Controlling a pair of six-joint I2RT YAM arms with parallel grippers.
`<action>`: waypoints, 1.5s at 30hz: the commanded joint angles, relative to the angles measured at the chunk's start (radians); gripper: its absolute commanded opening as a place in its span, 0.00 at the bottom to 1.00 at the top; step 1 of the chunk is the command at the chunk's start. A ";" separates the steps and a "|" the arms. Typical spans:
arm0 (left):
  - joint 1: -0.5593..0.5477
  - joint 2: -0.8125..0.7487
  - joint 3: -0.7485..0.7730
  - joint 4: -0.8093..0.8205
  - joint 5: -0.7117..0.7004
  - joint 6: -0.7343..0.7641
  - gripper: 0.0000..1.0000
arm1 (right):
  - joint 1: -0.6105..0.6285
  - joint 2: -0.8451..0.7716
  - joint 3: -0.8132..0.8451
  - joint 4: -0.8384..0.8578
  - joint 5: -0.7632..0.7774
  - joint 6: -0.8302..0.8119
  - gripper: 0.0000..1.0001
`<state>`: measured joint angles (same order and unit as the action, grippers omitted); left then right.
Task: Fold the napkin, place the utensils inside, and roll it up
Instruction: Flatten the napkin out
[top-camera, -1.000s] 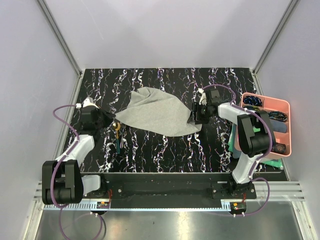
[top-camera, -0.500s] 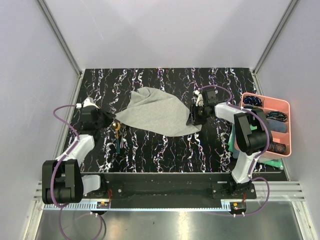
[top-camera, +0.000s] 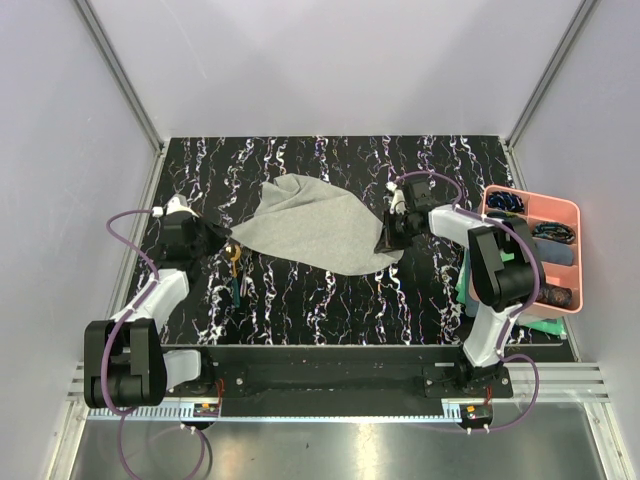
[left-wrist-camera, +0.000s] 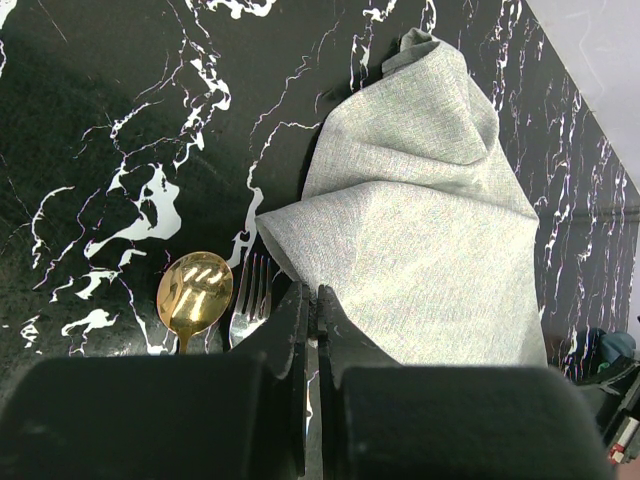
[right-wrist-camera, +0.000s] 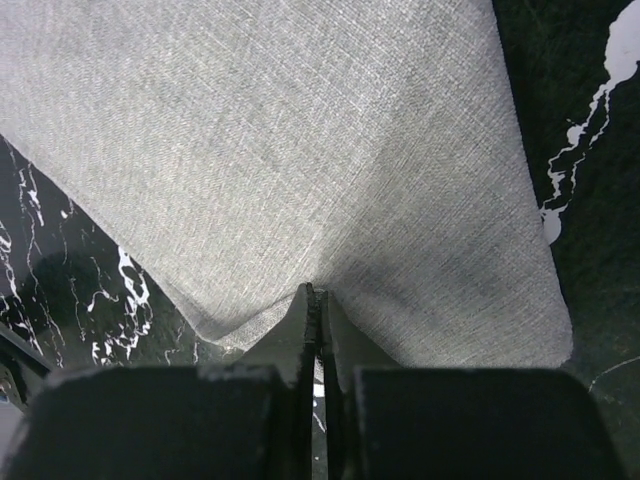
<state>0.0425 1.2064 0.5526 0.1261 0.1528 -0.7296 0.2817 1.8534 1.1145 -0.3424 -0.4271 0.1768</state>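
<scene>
The light grey-green napkin (top-camera: 310, 230) lies rumpled and stretched across the middle of the black marbled table. My left gripper (top-camera: 222, 241) is shut on its left corner, and in the left wrist view the cloth (left-wrist-camera: 420, 230) runs right up into the closed tips of this gripper (left-wrist-camera: 313, 295). My right gripper (top-camera: 388, 240) is shut on the napkin's right edge; the right wrist view shows the fabric (right-wrist-camera: 300, 150) puckering where that gripper (right-wrist-camera: 318, 297) pinches it. The utensils lie beside the left gripper: a gold spoon (left-wrist-camera: 195, 290) and a fork (left-wrist-camera: 250, 300), their handles (top-camera: 236, 278) pointing toward me.
A pink tray (top-camera: 572, 262) with compartments of small dark items stands at the right edge of the table. Folded dark green and teal cloths (top-camera: 545, 328) lie beneath the right arm near the tray. Grey walls enclose the table at the back and sides.
The right gripper's jaws have closed on the napkin's right edge after sliding slightly toward me onto it. The left gripper and the utensils have not moved.
</scene>
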 joint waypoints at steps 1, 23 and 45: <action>0.000 -0.031 0.047 0.015 0.022 0.019 0.00 | 0.010 -0.126 0.016 -0.006 -0.027 0.010 0.00; -0.001 -0.361 0.614 -0.448 0.140 0.225 0.00 | 0.010 -0.826 0.387 -0.135 0.249 -0.025 0.00; -0.001 -0.157 0.934 -0.479 0.194 0.233 0.00 | 0.010 -0.730 0.524 -0.104 0.377 -0.089 0.00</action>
<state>0.0418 1.0737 1.4506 -0.4118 0.3004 -0.5053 0.2863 1.1744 1.6199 -0.4881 -0.0620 0.1013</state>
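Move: The napkin is already pinched by both grippers at its near corners. Its middle lies about 21 cm right of the left hand, 7 cm ahead and 10 below; from the right hand it is some 16 cm left, 6 ahead and 2 below. Its bunched far part sits about 18 cm ahead and 13 right of the left hand. Spoon and fork lie roughly 10 cm below that hand and 4 back, the spoon directly in line, the fork 2 cm right. The napkin is swept up off the table by both hands, fingers staying shut on it: the left rises nearly 40 cm, the right about 50, both drawing back some 8 or 9 cm and tipping their fingers upward. Then both swing forward again while sinking about 5 cm, the right having also eased 7 cm to its right. ##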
